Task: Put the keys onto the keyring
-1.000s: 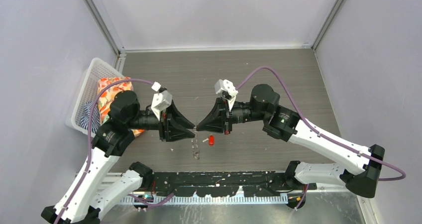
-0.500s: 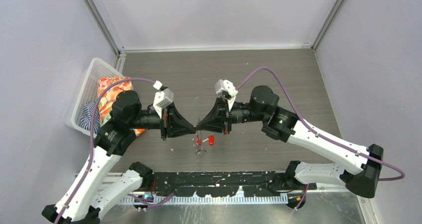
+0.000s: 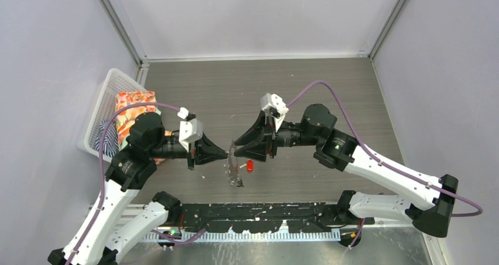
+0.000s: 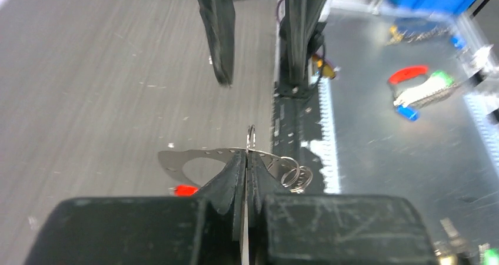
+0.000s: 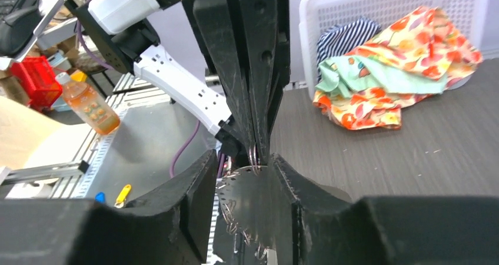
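The keyring [image 3: 233, 172] is a thin silver plate with holes round its rim and small wire rings hanging from it. It hangs above the table between the two arms. My left gripper [image 3: 226, 154] is shut on its top edge [image 4: 246, 156], with the plate [image 4: 194, 159] spreading to either side of the jaws. My right gripper [image 3: 235, 144] is open, its fingers [image 5: 197, 200] standing just off the plate [image 5: 265, 200] on its right side. The red-headed key [image 3: 249, 166] lies on the table just right of the keyring, and it also shows as a red head [image 4: 185, 189] in the left wrist view.
A white basket [image 3: 101, 103] holding bright cloths stands at the table's left edge. A black rail [image 3: 265, 215] runs along the near edge under the keyring. Walls close the table in at the back and on both sides.
My left gripper has shut on the keyring and my right gripper has opened off it. Both arms have shifted slightly, and the keyring has swung a little.
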You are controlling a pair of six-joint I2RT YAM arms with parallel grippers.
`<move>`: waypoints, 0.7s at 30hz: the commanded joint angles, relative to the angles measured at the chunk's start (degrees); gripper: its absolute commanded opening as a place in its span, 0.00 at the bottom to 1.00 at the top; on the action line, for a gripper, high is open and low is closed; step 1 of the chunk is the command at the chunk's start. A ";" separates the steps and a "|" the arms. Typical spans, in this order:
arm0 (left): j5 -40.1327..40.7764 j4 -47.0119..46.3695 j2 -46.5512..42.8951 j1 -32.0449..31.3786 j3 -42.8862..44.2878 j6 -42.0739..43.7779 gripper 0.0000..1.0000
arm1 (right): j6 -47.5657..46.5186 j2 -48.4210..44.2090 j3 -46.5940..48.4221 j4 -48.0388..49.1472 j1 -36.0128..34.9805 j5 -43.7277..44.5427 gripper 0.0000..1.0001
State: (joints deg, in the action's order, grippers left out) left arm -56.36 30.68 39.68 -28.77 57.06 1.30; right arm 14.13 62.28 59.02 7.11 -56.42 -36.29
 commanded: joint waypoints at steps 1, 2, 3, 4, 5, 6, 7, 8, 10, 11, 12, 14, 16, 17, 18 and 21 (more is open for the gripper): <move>1.50 8.61 -1.89 0.04 3.21 24.82 0.01 | -1.53 -4.75 0.46 0.84 -0.06 5.96 0.47; 1.85 10.16 -2.50 0.03 3.28 30.24 0.01 | -1.68 -5.59 0.29 0.32 -0.07 7.45 0.50; 2.49 11.02 -3.15 0.03 3.12 34.36 0.01 | -1.73 -6.12 0.03 -0.08 -0.04 8.84 0.52; 3.16 11.59 -3.86 0.03 2.92 38.54 0.00 | -1.64 -6.58 -0.07 -0.84 -0.04 10.68 0.55; 3.70 12.39 -4.43 0.03 2.85 42.85 0.00 | -1.35 -7.01 -0.24 -1.87 -0.04 12.82 0.58; 4.14 13.13 -5.12 0.03 2.54 46.44 0.00 | -1.04 -7.34 -0.64 -2.93 -0.06 15.13 0.62; 4.61 13.27 -5.71 0.03 2.27 48.92 0.00 | -0.85 -7.76 -1.11 -4.09 -0.02 17.32 0.66; 4.89 13.45 -6.26 0.03 2.01 50.82 0.00 | -0.36 -8.17 -1.59 -5.18 -0.02 19.62 0.70; 4.88 14.00 -7.33 0.03 1.41 53.78 0.00 | 0.27 -8.49 -2.22 -8.97 -0.05 23.78 0.85; 4.81 14.02 -7.92 0.03 1.12 54.31 0.00 | 0.88 -8.46 -2.32 -10.92 -0.08 25.99 0.97; 4.77 14.00 -8.44 0.03 0.91 54.67 0.00 | 1.77 -8.25 -2.16 -13.39 -0.02 28.36 0.99; 4.64 15.13 -9.32 0.06 0.57 55.87 0.00 | 3.12 -6.66 -0.85 -20.72 -0.09 33.18 1.00; 4.64 16.06 -10.23 0.03 0.26 57.59 0.00 | 5.62 -4.85 0.59 -26.17 -0.08 39.08 1.00; 4.79 16.05 -10.46 0.06 0.30 57.53 0.00 | 8.85 -4.42 0.72 -27.90 -0.02 43.20 1.00; 4.85 16.18 -10.45 0.04 0.50 57.18 0.00 | 14.12 -4.32 1.09 -29.18 -0.08 47.58 1.00; 4.20 17.72 -9.67 0.03 1.97 56.68 0.00 | 14.71 -4.45 0.55 -30.45 -0.09 47.74 1.00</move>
State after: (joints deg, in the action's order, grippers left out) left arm -51.42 47.53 29.67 -28.77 57.32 55.70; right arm 22.74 58.76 57.63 -18.28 -56.42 2.44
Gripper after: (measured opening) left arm 0.011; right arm 0.996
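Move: The red key lies flat on the table about 15 cm ahead of my right hand, some 3 cm to its right and roughly 36 cm below. The keyring, already free of my right fingers, hangs about 3 cm back, 1 cm to the left and 5 cm below that hand. From my left hand, still pinching one of its small rings, the red key is some 16 cm ahead, 6 cm right and 33 below. With my right hand I back off from the keyring, rising about 3 cm, then sweep forward, down and to the right towards the red key, ending some 9 cm below my start while the fingers spread fully and swing about 45 degrees clockwise and downward. My left hand keeps its pinch, drawing the keyring about 3.5 cm left and rolling it some 50 degrees. ##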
